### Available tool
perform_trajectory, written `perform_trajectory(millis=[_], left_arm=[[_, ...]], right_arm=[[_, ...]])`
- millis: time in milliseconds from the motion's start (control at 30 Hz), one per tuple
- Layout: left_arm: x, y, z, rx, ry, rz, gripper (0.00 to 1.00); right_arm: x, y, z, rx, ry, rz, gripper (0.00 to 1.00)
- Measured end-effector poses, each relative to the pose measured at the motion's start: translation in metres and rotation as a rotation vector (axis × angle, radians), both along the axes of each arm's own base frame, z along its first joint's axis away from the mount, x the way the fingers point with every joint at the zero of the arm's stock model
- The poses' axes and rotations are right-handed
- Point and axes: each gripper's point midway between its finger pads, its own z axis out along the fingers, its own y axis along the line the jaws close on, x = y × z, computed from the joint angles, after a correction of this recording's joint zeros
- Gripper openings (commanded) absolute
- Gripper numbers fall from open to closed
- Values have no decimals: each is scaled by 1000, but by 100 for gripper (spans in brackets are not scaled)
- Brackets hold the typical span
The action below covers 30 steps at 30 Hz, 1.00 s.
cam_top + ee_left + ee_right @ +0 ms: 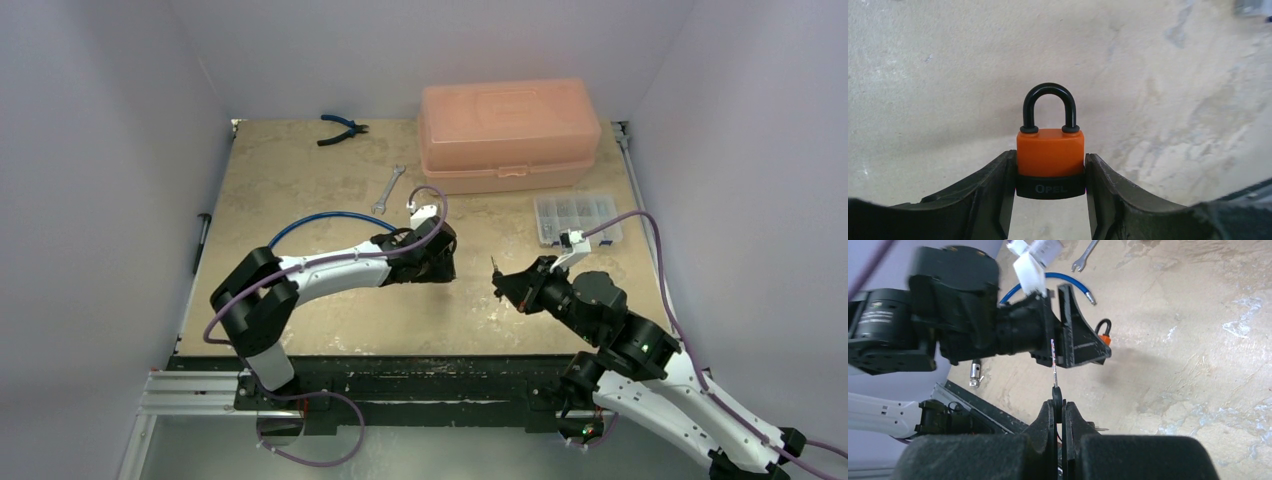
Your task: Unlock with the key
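Observation:
A padlock [1050,152] with an orange body, a black base and a black shackle stands upright between the fingers of my left gripper [1050,157]. That gripper is shut on the padlock's sides, low over the table near its middle [440,262]. In the right wrist view the padlock [1104,338] peeks out beyond the left gripper's fingers [1075,335]. My right gripper [1060,407] is shut on the black head of a small key [1054,365]. The key's metal blade points toward the back of the table, a short gap away from the left gripper. From above, the key [495,268] sits to the right of the left gripper.
A pink toolbox [510,135] stands at the back, with a clear parts box [577,218] in front of it. Blue-handled pliers [342,128] and a wrench [388,190] lie at the back left. A blue cable [320,222] curves beside the left arm.

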Motion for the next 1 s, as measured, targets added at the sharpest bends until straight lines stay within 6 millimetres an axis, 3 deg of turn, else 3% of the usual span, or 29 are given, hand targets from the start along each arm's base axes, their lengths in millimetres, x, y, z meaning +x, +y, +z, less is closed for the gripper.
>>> perform_trajectory(millis=[200,333,633,1000], left_arm=[[9,-13,44,-196,-50,58,0],[14,-12,60,-290,-49,116,0],[25,-9,84,-434,-36,216,0],[26,3,85,-556,25,341,0]], right_arm=[[0,-2,-4,-8,18,-12,0],[2,-1,-10,-24,38,-23,0],[10,8,-40,-93,115,-30,0],[24,37,-66,-132,182,13,0]])
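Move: Gripped already by the left hand, the padlock lies about 9 cm ahead, 10 cm left and 17 cm below the right hand; the clear parts box is some 22 cm ahead, 17 cm right and 22 cm below. From the left hand, the key held by the right lies about 7 cm back, 9 cm right and 18 cm up; the cable end is 10 cm ahead, 8 cm left and 6 cm below, the wrench 21 cm ahead, 11 cm left and equally low. Lifting the already-gripped padlock about 9 cm and slightly forward, the left hand rolls some 35 degrees, its fingers swinging from steeply down towards its right. After a slow start the right hand, key still pinched, sinks about 7 cm and drifts left and a little forward towards the padlock, fingertips tipping down about 10 degrees. ##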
